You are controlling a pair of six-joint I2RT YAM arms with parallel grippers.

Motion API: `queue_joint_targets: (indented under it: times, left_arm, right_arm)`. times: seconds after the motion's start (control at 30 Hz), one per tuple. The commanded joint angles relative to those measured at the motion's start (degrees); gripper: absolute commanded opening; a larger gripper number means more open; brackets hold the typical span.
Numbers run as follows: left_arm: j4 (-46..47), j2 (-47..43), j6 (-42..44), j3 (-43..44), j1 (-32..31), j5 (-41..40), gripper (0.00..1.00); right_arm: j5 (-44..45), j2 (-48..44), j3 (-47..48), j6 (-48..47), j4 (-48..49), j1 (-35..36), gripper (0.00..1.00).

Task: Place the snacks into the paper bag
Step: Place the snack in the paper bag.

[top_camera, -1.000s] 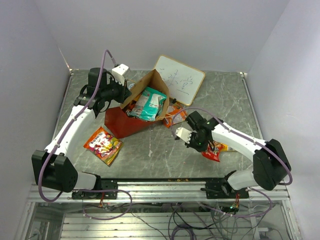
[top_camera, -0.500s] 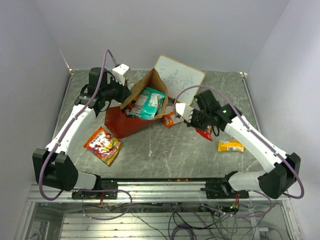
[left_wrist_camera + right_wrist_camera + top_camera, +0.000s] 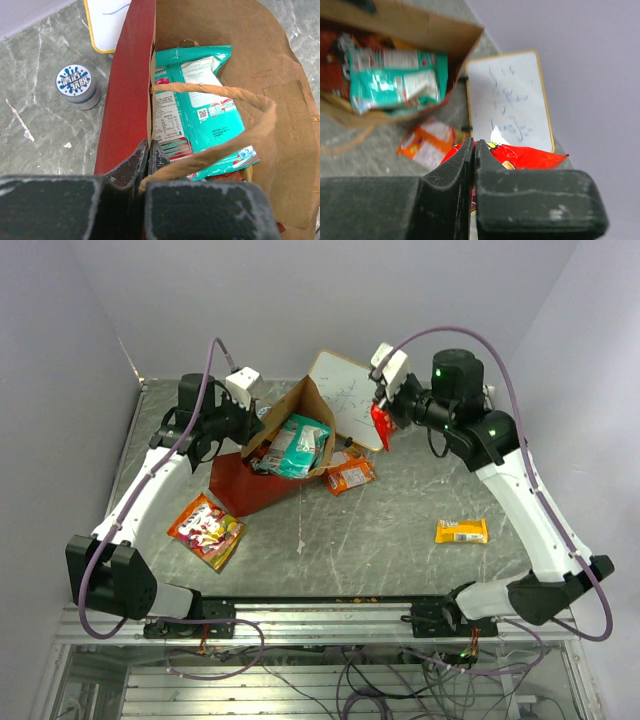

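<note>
The paper bag (image 3: 245, 488) lies tilted on the table, red outside and brown inside, its mouth open toward the right. My left gripper (image 3: 243, 430) is shut on the bag's red side wall (image 3: 127, 90) at the rim, next to a loop handle (image 3: 225, 95). A teal snack packet (image 3: 200, 100) lies inside. My right gripper (image 3: 383, 418) hangs raised to the right of the bag's mouth, shut on a red snack packet (image 3: 530, 157). Below it lies an orange packet (image 3: 349, 475). A yellow bar (image 3: 461, 531) lies at the front right and an orange-red packet (image 3: 206, 530) at the front left.
A white writing board (image 3: 360, 398) lies behind the bag, under the right gripper. A small round tin (image 3: 77, 87) stands just outside the bag's red wall. Grey walls close in the table on both sides and at the back.
The right arm lifted the red packet off the table at the front right and swung it up and back to beside the bag's mouth, uncovering the yellow bar. The left arm held still.
</note>
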Motion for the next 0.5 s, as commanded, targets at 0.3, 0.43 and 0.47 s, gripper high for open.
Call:
queue_joint_targets:
  times: [0.3, 0.43, 0.47]
  left_arm:
    - [-7.5, 5.26, -2.36, 10.98, -0.15, 3.5, 0.07]
    - [-10.59, 7.4, -3.85, 14.24, -0.15, 3.43, 0.07]
    - [-11.1, 7.72, -4.36, 14.75, -0.16, 3.27, 0.07]
  right_arm:
    - [-15.88, 14.9, 10.51, 31.99, 22.78, 3.82, 0.0]
    - [-17.44, 18.64, 11.0, 35.55, 25.94, 6.66, 0.0]
    - [-18.17, 19.33, 10.73, 36.6, 26.68, 7.39, 0.0]
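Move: The open paper bag's mouth, with the teal snack on top of its contents, lies about 18 cm to the right hand's left, 2 cm farther out and some 24 cm below; the red snack is already in this hand. The orange packet lies about 6 cm left, 3 cm ahead and 36 cm down, the whiteboard 4 cm left, 17 cm ahead and 29 cm down. From the left hand, the bag's mouth is about 10 cm to the right, about level fore and aft, 13 cm below. Swiftly leftward, about 13 cm with a slight forward drift, the right hand carries the red snack to the bag's mouth, rising a few centimetres before easing down slightly. On the way its wrist rolls some 30 degrees, left side up, and the fingers keep their pinch. The left hand, still pinching the bag's rim, lifts slightly. ##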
